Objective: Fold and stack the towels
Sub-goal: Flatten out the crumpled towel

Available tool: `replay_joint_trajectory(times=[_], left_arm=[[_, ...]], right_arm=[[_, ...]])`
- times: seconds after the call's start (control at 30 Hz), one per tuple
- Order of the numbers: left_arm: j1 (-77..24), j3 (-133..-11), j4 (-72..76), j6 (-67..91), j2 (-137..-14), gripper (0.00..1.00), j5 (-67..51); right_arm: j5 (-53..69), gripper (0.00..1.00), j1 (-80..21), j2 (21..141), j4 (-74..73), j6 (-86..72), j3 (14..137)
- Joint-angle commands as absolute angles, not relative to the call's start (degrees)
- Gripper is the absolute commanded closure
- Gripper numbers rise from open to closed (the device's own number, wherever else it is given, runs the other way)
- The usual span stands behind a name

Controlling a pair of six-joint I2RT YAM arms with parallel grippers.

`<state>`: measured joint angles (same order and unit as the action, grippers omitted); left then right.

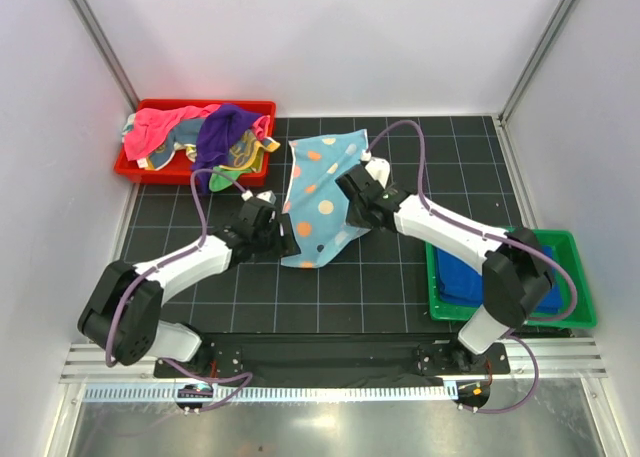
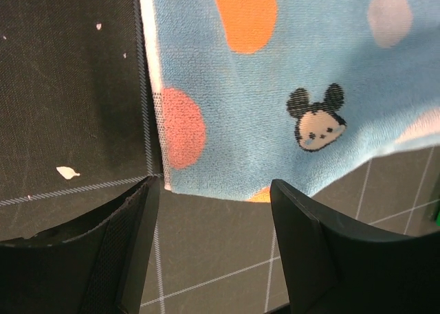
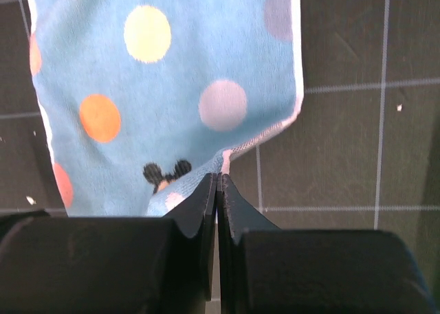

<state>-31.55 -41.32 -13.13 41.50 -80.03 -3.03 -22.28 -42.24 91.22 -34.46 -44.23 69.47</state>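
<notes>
A light blue towel with coloured polka dots lies crumpled and partly spread on the black grid mat. My right gripper is shut on a raised corner of it; in the right wrist view the closed tips pinch the white-hemmed edge of the towel. My left gripper stands open at the towel's near left corner. In the left wrist view its jaws straddle the towel's edge. More towels, pink, purple and teal-and-yellow, are heaped at the back left. A royal blue towel lies at the right.
The heap sits in a red tray at the back left corner. The blue towel rests in a green tray at the near right, partly under my right arm. White walls close the mat on three sides.
</notes>
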Motion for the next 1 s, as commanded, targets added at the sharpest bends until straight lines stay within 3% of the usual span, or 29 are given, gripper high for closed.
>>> replay_joint_trajectory(times=[0.0,0.47,0.97], left_arm=[[-31.8,-42.5,-13.1,40.8,-76.6,0.31,-3.7],[-33.9,-39.8,-16.3,42.9,-72.8,0.34,-1.8],[-34.2,-35.6,-14.6,47.0,-69.4,0.33,-2.6]], right_arm=[[-22.3,0.92,-40.5,93.6,-35.8,-41.6,75.1],[-15.8,0.93,-34.6,107.3,-35.2,-38.8,87.1],[-14.0,0.94,-33.8,113.1,-31.2,-36.0,88.4]])
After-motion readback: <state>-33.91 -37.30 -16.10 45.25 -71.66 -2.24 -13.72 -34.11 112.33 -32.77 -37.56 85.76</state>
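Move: The right hand, some 10 cm above the table, already holds the polka-dot towel's near right corner; the stretch of towel it is taken to lies about 8 cm ahead, 2 cm left and 10 cm below. The yellow spot is 6 cm ahead and 8 cm left, the Mickey face 5 cm back and 9 cm left. From the left hand that stretch lies roughly 14 cm ahead, 16 cm right and 4 cm below. Right hand carries the pinched corner about 8 cm forward, lowering 5; open left hand backs off 3 cm. ##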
